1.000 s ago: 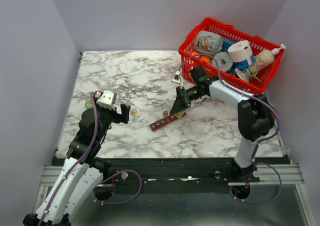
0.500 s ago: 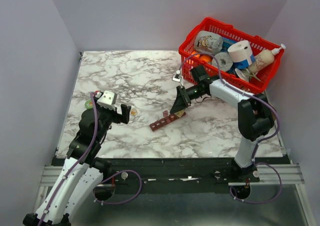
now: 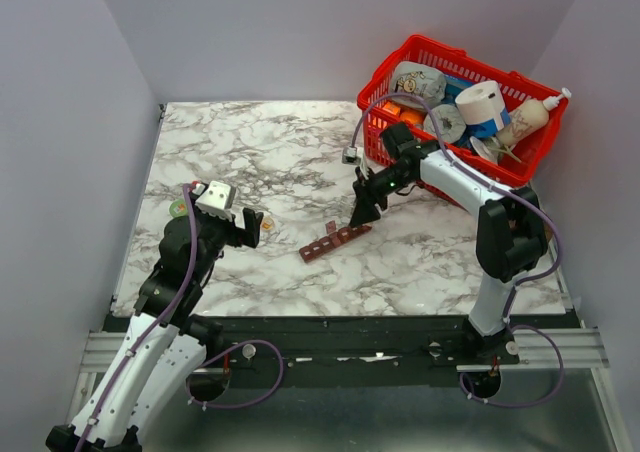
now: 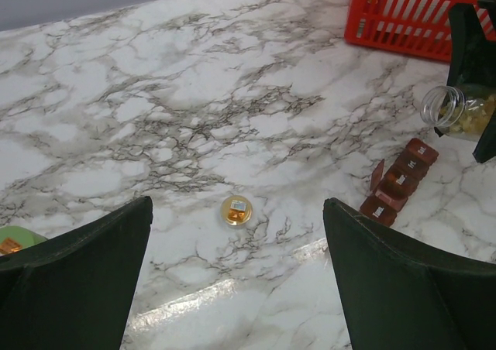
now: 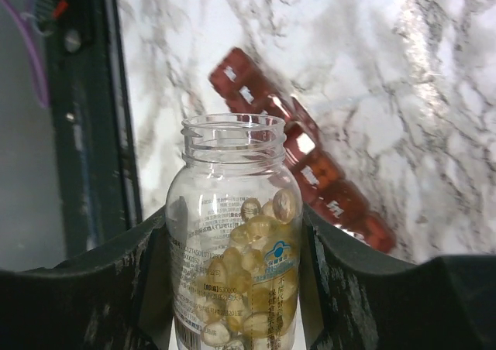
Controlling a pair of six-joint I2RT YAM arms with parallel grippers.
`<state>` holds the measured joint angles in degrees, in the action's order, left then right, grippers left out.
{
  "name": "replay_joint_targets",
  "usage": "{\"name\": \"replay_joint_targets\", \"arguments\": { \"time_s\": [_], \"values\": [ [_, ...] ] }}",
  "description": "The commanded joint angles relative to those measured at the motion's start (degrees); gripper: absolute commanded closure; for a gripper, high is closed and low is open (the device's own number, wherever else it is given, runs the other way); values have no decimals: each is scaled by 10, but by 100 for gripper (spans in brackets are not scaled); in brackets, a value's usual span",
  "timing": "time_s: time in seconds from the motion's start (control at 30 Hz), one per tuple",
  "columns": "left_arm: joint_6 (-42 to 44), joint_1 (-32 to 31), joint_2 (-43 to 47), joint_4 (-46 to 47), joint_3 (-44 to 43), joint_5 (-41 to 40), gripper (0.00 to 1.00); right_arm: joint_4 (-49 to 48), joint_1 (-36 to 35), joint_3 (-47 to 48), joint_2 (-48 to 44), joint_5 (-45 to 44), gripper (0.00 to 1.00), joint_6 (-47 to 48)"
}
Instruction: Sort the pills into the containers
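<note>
My right gripper (image 3: 365, 209) is shut on an uncapped clear bottle (image 5: 232, 241) and holds it above the marble beside the containers. Yellowish-tan pills (image 5: 260, 234) fill the bottle's lower half. The containers (image 3: 335, 240) are a dark red-brown strip of small square compartments, also visible past the bottle's mouth as the strip (image 5: 314, 168). One lid flap (image 4: 377, 176) stands up. My left gripper (image 3: 250, 228) hangs wide open over the left of the table, holding nothing. In the left wrist view the bottle (image 4: 457, 114) hangs just right of the strip (image 4: 399, 181).
A small round yellow disc (image 4: 236, 210) with an orange bit lies on the marble ahead of my left fingers. A green disc (image 4: 12, 241) lies at far left. A red mesh basket (image 3: 452, 159) full of items stands at back right, behind my right arm.
My right gripper has drawn back a little from the strip with the bottle, towards the basket. The left arm and the strip have not moved.
</note>
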<state>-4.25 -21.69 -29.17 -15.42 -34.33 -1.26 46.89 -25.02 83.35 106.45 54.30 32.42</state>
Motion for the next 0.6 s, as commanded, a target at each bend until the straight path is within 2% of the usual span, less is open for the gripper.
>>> {"name": "replay_joint_targets", "arguments": {
  "time_s": [0.0,0.27,0.57],
  "values": [
    [9,4,-2,18,4,25,1,22,2,11,-11,-69,90,120],
    [9,3,-3,20,5,27,1,4,-2,-31,-15,-105,90,172],
    [10,3,-6,21,5,32,1,-14,-16,-74,-19,-132,90,176]
  ]
}}
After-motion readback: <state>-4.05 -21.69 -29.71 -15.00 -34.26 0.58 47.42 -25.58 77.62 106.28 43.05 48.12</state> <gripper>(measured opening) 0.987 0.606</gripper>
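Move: From the right hand, which already holds the open pill jar with its mouth pointing left, the pill organizer's middle, where one compartment stands open, lies about 5 cm to the left, 4 cm back and 11 cm below. The jar's round lid lies on the table some 22 cm left of this hand, level with it fore and aft, and 11 cm below. From the idle left hand, the organizer is roughly 18 cm right, 1 cm back and 21 cm below. Sinking about 5 cm towards the tabletop and sliding some 3 cm to the right, the right hand brings the jar down low by the Saturday end of the organizer. It first eases slightly forward, then comes back as the drop quickens, while the wrist rolls and dips the fingertips, some 15 degrees in all; the fingers keep their hold on the jar. ##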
